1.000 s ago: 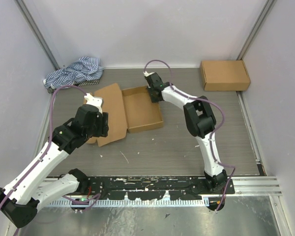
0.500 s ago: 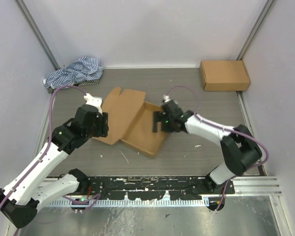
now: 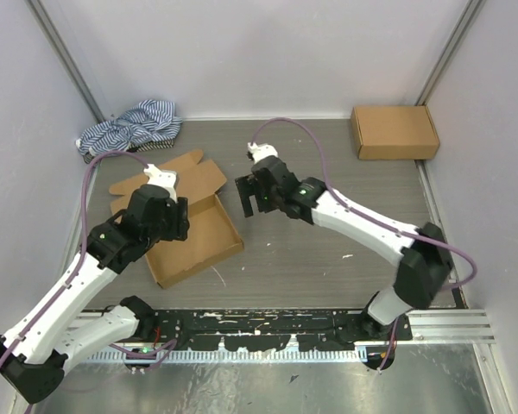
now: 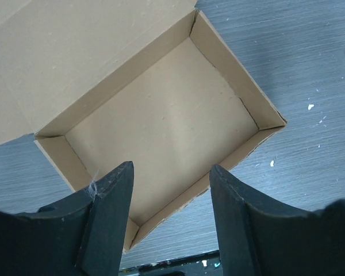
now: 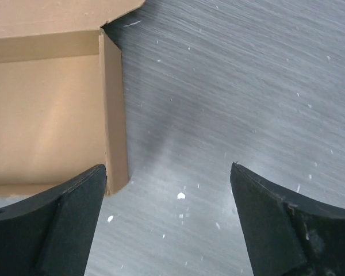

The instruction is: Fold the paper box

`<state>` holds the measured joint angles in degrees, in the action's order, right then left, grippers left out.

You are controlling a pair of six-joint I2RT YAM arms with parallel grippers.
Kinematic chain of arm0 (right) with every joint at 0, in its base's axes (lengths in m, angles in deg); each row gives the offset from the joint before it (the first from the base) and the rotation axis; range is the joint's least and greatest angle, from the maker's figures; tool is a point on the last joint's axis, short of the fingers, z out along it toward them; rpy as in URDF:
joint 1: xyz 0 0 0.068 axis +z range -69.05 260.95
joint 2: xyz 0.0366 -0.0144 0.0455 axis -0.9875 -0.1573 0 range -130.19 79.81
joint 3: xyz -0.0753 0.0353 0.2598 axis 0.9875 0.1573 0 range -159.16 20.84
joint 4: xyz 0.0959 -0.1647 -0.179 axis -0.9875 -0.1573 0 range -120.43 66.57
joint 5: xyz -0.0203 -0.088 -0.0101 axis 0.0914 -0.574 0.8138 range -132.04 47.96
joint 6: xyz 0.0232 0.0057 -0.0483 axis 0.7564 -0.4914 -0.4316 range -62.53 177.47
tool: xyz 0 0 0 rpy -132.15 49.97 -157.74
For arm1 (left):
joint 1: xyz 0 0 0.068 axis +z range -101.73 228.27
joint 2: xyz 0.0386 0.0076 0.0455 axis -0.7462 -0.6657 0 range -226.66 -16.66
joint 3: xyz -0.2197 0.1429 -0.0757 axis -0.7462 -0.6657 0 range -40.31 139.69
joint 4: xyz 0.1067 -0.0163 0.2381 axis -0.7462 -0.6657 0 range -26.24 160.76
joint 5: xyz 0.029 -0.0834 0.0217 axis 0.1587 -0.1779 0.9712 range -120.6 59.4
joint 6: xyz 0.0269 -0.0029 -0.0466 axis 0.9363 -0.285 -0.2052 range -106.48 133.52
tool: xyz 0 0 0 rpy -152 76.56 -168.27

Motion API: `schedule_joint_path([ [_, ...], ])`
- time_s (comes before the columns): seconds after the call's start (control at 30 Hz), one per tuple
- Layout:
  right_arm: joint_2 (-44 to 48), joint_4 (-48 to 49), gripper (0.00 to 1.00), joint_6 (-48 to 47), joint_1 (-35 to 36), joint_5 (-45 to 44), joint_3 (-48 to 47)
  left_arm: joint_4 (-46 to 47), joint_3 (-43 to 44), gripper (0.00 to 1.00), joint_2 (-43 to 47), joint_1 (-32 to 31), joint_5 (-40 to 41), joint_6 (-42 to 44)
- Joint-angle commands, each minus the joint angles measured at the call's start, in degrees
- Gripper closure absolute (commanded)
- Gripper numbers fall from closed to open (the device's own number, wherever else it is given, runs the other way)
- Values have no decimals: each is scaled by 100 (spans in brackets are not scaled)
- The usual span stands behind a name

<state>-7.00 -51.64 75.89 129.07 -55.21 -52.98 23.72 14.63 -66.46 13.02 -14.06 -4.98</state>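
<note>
The paper box (image 3: 198, 246) lies open on the table at the left, a shallow brown tray with its lid panel (image 3: 168, 177) spread flat behind it. My left gripper (image 3: 171, 226) hovers over the tray, open and empty. In the left wrist view the tray (image 4: 161, 126) fills the frame and its near wall runs between the open fingers of the left gripper (image 4: 171, 169). My right gripper (image 3: 252, 200) stands wide open just right of the tray, apart from it. In the right wrist view the tray's corner (image 5: 112, 115) is by the left finger, and the right gripper (image 5: 168, 169) has bare table under it.
A second closed brown cardboard box (image 3: 394, 131) sits at the back right corner. A blue-and-white striped cloth (image 3: 129, 125) is bunched at the back left. Grey walls close the table on three sides; the black base rail (image 3: 268, 323) runs along the front.
The right gripper, shut on the box's far corner a second ago, dragged it forward, then opened and let go. The box has swung toward the front left. The left arm barely moved.
</note>
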Motion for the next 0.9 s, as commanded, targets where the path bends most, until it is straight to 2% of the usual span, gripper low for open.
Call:
schedule_joint_path([
  [0.0, -1048, 237, 12, -705, 22, 5, -769, 25, -82, 38, 136, 1, 98, -32],
  [0.13, -1786, 318, 30, -702, 31, 750, -1336, 42, -87, 38, 111, 0, 73, -44],
  [0.37, -2584, 389, 35, -553, 31, 1136, -1748, 20, -78, 38, 43, 1, 98, -41],
  [0.87, -2492, 653, 40, -384, 31, 1269, -1635, 11, -59, 38, -97, 0, 166, -31],
])
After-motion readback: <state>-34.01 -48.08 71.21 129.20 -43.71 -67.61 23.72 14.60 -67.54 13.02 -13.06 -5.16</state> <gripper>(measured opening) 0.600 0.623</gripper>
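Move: The upright right-hand side wall of the paper box, its middle, lies about 9 cm to the right hand's left, 2 cm ahead and some 16 cm below. The box floor's middle is roughly 20 cm to this hand's left and 2 cm back, about 18 cm down; the open lid's nearest flap lies about 16 cm left and 15 cm ahead, 16 cm down. From the left hand the same wall is about 12 cm ahead, 11 cm right and 18 cm below. Down about 10 cm and left about 8, with some 3 cm forward at the start, the right hand swoops to the outer side of the box's right-hand wall, then slows to a near stop just above and beside it. On the way its fingers narrow from wide open to roughly 60%, and the wrist turns some 10 degrees counter-clockwise while tipping slightly downward. Contact with the wall can't be seen. ##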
